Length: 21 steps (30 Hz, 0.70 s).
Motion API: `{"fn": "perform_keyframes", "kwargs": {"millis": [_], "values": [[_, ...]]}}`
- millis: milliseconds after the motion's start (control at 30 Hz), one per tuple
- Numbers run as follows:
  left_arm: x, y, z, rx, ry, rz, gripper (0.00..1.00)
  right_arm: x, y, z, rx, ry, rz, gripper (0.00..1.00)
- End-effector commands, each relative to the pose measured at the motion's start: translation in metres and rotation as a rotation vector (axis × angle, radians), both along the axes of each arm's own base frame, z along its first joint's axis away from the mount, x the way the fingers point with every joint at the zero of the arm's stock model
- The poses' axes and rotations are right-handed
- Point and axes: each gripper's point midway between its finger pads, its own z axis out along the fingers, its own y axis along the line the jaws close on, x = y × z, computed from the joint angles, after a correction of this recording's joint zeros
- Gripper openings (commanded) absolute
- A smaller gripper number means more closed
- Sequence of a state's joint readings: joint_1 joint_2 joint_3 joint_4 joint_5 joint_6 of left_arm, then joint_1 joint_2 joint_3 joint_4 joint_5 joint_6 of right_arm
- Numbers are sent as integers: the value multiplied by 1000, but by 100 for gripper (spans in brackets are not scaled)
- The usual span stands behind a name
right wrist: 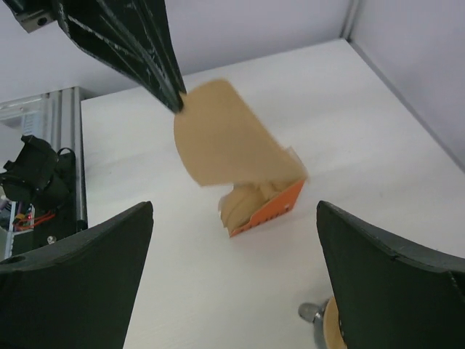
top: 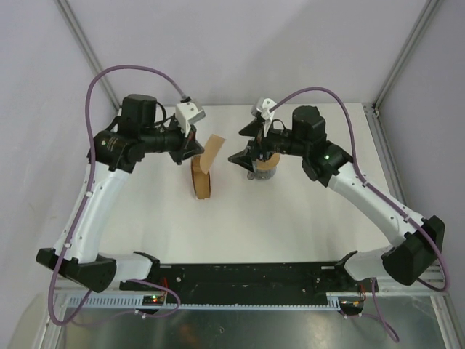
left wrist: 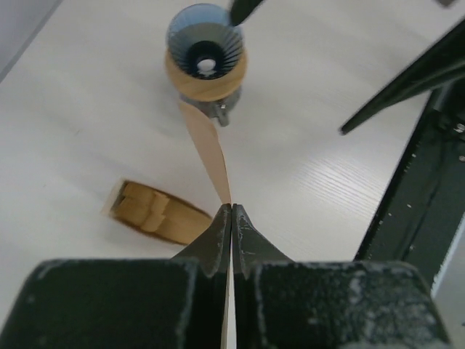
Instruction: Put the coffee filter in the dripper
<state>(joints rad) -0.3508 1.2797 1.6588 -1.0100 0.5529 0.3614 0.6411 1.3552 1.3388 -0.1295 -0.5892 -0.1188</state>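
My left gripper (left wrist: 231, 209) is shut on a corner of the coffee filter (left wrist: 207, 145), a thin brown sheet seen edge-on here, held in the air. In the top view the left gripper (top: 192, 149) holds the filter (top: 213, 150) up, left of the dripper. The right wrist view shows the filter (right wrist: 225, 142) hanging broadside from the left fingers (right wrist: 131, 36). The dripper (left wrist: 205, 45) is a blue ribbed cone in a tan wooden collar (left wrist: 207, 86), standing beyond the filter. My right gripper (right wrist: 236, 269) is open and empty, and hovers over the dripper (top: 264, 169) in the top view.
A thick stack of brown filters (top: 202, 182) in an orange holder (right wrist: 270, 209) stands on the white table, below the held filter. Grey walls with metal posts enclose the back and sides. The right gripper's dark fingers reach into the top right of the left wrist view.
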Motion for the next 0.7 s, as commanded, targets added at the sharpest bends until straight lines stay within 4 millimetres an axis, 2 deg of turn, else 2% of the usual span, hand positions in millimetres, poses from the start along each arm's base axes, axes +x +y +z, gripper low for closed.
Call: {"fn": "perform_keyframes", "kwargs": {"millis": [0,67,267,333,367,433,467,500,567,667], "values": [[-28,-23,11,-24,-21,-194,0,-7,18,18,52,-161,152,99],[-34,-29,11,-21,-22,-238,0,-10,23,17,60,-177,192,99],[-43,-36,17,-27,-36,-294,0,-24,31,-4,42,-128,327,99],[-44,-38,19,-36,-33,-309,0,-33,37,-6,57,-106,392,94],[-45,-40,19,-42,-29,-317,0,-39,39,-7,66,-98,429,88],[-45,-42,20,-51,-18,-322,0,-45,42,-10,71,-72,472,55],[-45,-43,20,-55,-13,-322,0,-46,40,-11,69,-67,479,30],[-44,-43,20,-56,-8,-319,0,-46,38,-14,59,-63,475,15],[-42,-44,19,-59,4,-308,4,-45,33,-19,32,-54,461,4],[-36,-44,17,-65,25,-283,49,-50,24,-19,12,-61,462,0]]}}
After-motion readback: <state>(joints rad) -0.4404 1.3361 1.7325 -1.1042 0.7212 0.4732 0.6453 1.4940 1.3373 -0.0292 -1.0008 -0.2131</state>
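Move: My left hand already grips the coffee filter, whose middle lies about 7 cm to the left of my right hand, 2 cm nearer the base and 3 cm lower. From my left hand, my open right gripper is some 11 cm to the right and 2 cm ahead, about level. The filter box sits about 24 cm below my left hand, 5 cm ahead and 3 cm left; the dripper is about 10 cm ahead of my right hand, 8 cm right and 19 cm down. I pass the filter across: my left hand draws it back and right about 5 cm, yawing some 15 degrees clockwise. My right hand goes left, then back and down too, about 6 cm in all, turning some 25 degrees counter-clockwise, and shuts its wide-open fingers on the filter's right-hand part. Only then do my left fingers start to open. ##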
